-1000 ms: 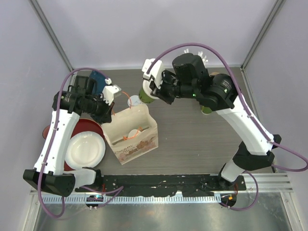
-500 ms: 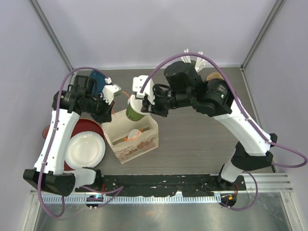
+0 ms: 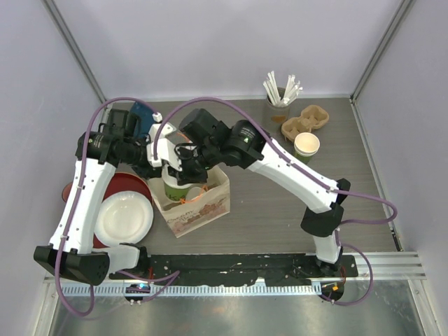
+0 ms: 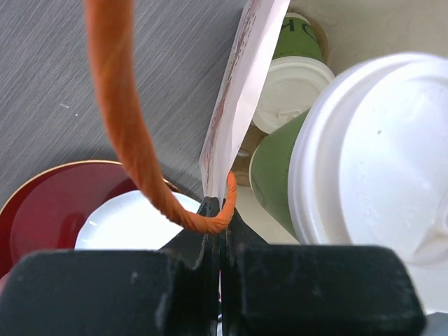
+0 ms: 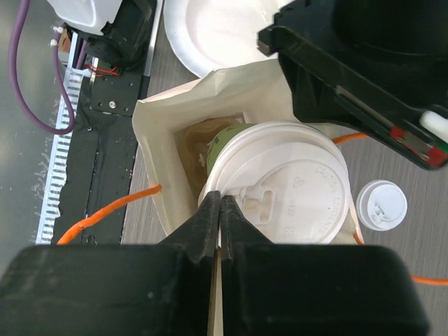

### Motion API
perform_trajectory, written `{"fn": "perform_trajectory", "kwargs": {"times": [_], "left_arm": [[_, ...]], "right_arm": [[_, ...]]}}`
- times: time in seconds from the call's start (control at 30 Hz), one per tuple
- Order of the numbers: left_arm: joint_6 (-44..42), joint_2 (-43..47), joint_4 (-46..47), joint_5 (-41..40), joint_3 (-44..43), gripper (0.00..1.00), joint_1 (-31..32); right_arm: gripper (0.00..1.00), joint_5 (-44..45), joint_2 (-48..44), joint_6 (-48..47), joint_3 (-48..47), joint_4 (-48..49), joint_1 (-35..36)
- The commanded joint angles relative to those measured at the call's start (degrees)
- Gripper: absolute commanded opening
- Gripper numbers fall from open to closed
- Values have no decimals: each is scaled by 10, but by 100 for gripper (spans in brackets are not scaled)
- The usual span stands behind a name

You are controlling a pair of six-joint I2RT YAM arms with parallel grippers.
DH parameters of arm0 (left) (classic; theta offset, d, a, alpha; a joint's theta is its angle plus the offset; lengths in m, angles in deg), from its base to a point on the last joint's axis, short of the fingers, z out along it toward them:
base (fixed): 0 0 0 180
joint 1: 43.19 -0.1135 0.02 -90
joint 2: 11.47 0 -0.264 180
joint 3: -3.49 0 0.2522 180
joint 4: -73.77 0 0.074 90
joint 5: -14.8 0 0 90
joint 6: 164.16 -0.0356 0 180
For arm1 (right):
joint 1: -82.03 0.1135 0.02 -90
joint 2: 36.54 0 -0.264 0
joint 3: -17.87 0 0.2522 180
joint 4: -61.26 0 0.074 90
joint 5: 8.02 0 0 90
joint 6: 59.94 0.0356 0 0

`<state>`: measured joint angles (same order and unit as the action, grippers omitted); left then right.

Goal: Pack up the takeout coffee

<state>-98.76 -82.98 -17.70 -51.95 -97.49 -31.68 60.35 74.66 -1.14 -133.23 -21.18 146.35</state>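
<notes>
A paper bag (image 3: 199,206) with orange handles stands open at left centre. My left gripper (image 3: 155,164) is shut on its wall at a handle (image 4: 218,210). My right gripper (image 3: 176,170) is shut on the lid rim (image 5: 220,203) of a green coffee cup with a white lid (image 5: 283,192), held upright and partly down in the bag's mouth (image 3: 175,189). The left wrist view shows this cup (image 4: 378,154) and a second lidded green cup (image 4: 290,91) deeper in the bag. Another white lid (image 5: 381,205) shows on the table beside the bag.
A red plate (image 3: 136,183) and a white plate (image 3: 124,218) lie left of the bag. A cup of straws (image 3: 281,94), a cardboard cup carrier (image 3: 306,120) and an open paper cup (image 3: 306,145) stand at the back right. A blue object (image 3: 145,114) sits behind the left arm.
My right arm has swung left and down with the green cup, from behind the bag into its mouth. The left gripper has stayed on the bag.
</notes>
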Motion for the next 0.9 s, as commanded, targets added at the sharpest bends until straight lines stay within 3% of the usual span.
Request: {"fn": "perform_trajectory", "kwargs": {"times": [0.0,0.3,0.43,0.87], "left_arm": [[-11,0,-102,22,-25,0,2],[-13,0,-104,23,-25,0,2],[-13,1,-104,24,-24,0,2],[-15,0,-104,36,-23,0,2]], "right_arm": [[1,-30,-5,-38,-15,3,13],[1,-7,50,-117,-10,-64,34],[1,48,58,-126,0,-60,41],[1,54,93,-220,50,-61,61]]}}
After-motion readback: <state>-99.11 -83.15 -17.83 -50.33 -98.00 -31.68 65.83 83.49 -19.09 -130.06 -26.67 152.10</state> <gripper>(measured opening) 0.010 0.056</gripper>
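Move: My right hand already holds the lidded cup at the mouth of the bag. Its free spot on the bag floor lies about 20 cm below that hand, 3 cm back and 5 cm left. The cup already packed is roughly 15 cm down, about 1 cm ahead and neither left nor right. The bag's pinched corner is some 10 cm left, 5 cm ahead and 6 cm lower. From my left hand, the free spot is about 5 cm right, 6 cm back and 17 cm down. I lower the cup into the bag with my right hand, first easing slightly back and left, then sinking about 10 cm in all. My wrist turns some 25 degrees on the way, tipping the fingers more steeply down and swinging counter-clockwise, while they keep their pinch at the lid's edge. My left hand stays put, still pinching the rim and orange handle. ##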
